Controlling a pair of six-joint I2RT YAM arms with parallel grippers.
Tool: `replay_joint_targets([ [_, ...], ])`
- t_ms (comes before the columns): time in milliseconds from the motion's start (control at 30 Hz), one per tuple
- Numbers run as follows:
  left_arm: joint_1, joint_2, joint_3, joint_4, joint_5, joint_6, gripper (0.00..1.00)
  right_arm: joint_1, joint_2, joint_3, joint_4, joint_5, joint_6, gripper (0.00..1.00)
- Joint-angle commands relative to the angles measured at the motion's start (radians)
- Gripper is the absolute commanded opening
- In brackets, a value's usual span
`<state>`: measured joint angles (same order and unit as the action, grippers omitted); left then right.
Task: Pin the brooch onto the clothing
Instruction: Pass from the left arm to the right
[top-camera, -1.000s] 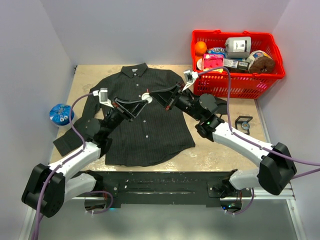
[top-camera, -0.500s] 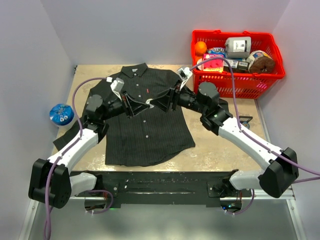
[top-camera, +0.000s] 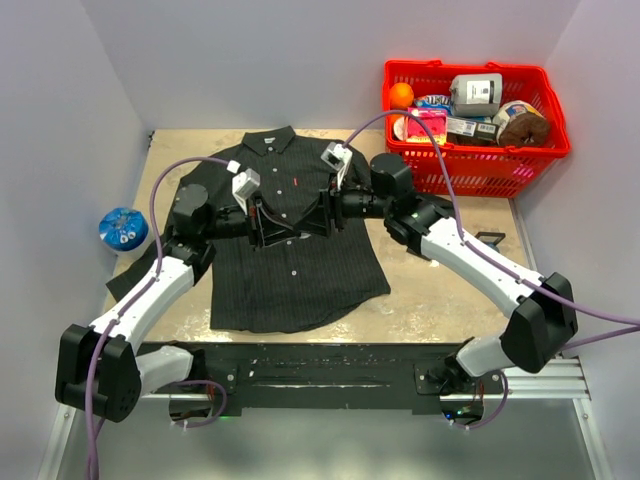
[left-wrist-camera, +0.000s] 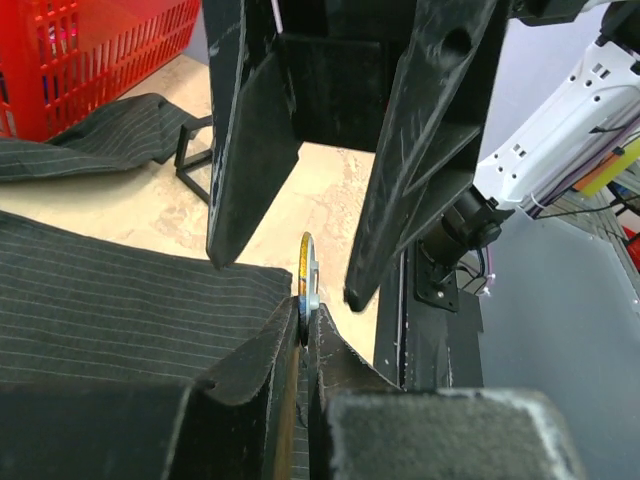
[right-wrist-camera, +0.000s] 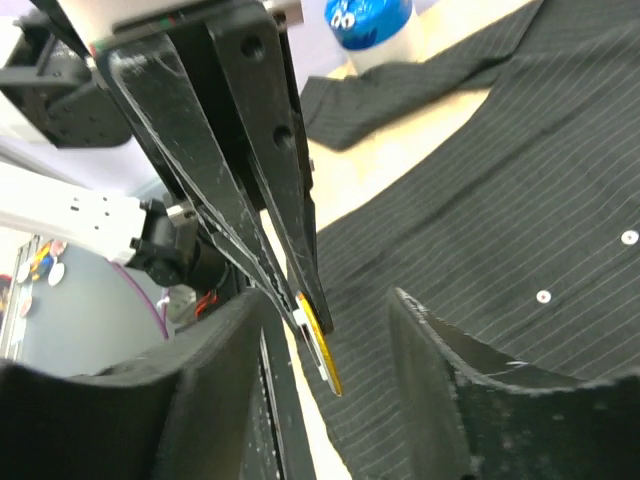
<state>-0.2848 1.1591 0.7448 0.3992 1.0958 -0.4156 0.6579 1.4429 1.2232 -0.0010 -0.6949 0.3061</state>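
The clothing (top-camera: 300, 270), a dark pinstriped shirt, lies flat on the table with a tiny red tag (top-camera: 297, 182) on its chest. Above its chest my two grippers meet tip to tip. My left gripper (left-wrist-camera: 305, 322) is shut on the brooch (left-wrist-camera: 307, 272), a thin yellow and white disc seen edge-on. My right gripper (right-wrist-camera: 325, 300) is open, and its fingers (left-wrist-camera: 245, 150) stand on either side of the brooch (right-wrist-camera: 322, 352) without touching it. The brooch hangs well above the shirt (right-wrist-camera: 520, 200). In the top view the left gripper (top-camera: 283, 222) and right gripper (top-camera: 310, 215) nearly touch.
A red basket (top-camera: 470, 172) full of groceries stands at the back right. A blue-lidded round container (top-camera: 122, 228) sits off the table's left edge by the shirt's sleeve. A small black frame (top-camera: 490, 243) lies on the table to the right of the shirt.
My right gripper has opened from shut. Both grippers have shifted nearer over the shirt's chest, and both arms have swung toward the back. The brooch stays in my left gripper.
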Motion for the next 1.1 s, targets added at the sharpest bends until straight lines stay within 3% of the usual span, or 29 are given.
replay_joint_targets([
  [0, -0.005, -0.029, 0.041, -0.01, 0.039, 0.035, 0.0, -0.001, -0.01, 0.042, -0.048, -0.054, -0.048, 0.52],
  [167, -0.005, -0.032, 0.041, -0.014, 0.039, 0.037, 0.0, 0.0, -0.019, 0.027, -0.045, -0.049, -0.048, 0.4],
  [500, -0.005, -0.029, 0.041, -0.019, 0.039, 0.04, 0.0, -0.001, -0.032, 0.016, -0.031, -0.048, -0.045, 0.29],
  [600, -0.005, -0.029, 0.041, -0.02, 0.038, 0.043, 0.0, -0.001, -0.039, 0.012, -0.027, -0.035, -0.048, 0.15],
  [633, -0.005, -0.029, 0.039, -0.02, 0.036, 0.043, 0.0, 0.0, -0.041, 0.007, -0.025, -0.035, -0.047, 0.04],
  [733, -0.005, -0.026, 0.039, -0.016, 0.038, 0.038, 0.0, 0.0, -0.039, -0.005, -0.004, -0.038, -0.041, 0.0],
  [900, -0.008, -0.019, 0.027, 0.019, 0.05, 0.014, 0.31, 0.0, -0.047, -0.037, 0.082, -0.029, 0.016, 0.0],
  [1067, -0.011, -0.015, 0.019, 0.046, 0.053, -0.005, 0.46, -0.001, -0.047, -0.062, 0.18, -0.037, 0.073, 0.0],
])
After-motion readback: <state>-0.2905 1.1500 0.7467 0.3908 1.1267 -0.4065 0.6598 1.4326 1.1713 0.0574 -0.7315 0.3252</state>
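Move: The brooch stands edge-on in the left fingertips, its middle about 2 cm right of the left hand point. The right hand reaches in from the other side, its open fingers around it; from this hand the brooch lies roughly 1 cm back, 1 cm left and 1 cm below. Some 22 cm beneath the right hand is the shirt, its middle about 8 cm forward and 1 cm left; its lowest visible button is about 4 cm forward and 1 cm left. Down and slightly back, about 1 cm each way, the right hand settles over the brooch while its fingers shut and pinch it from facing the left fingertips. The left hand stays in place with its grip until the right has closed, then opens its fingers to a little under half, letting go without pulling away. Neither wrist turns noticeably. ##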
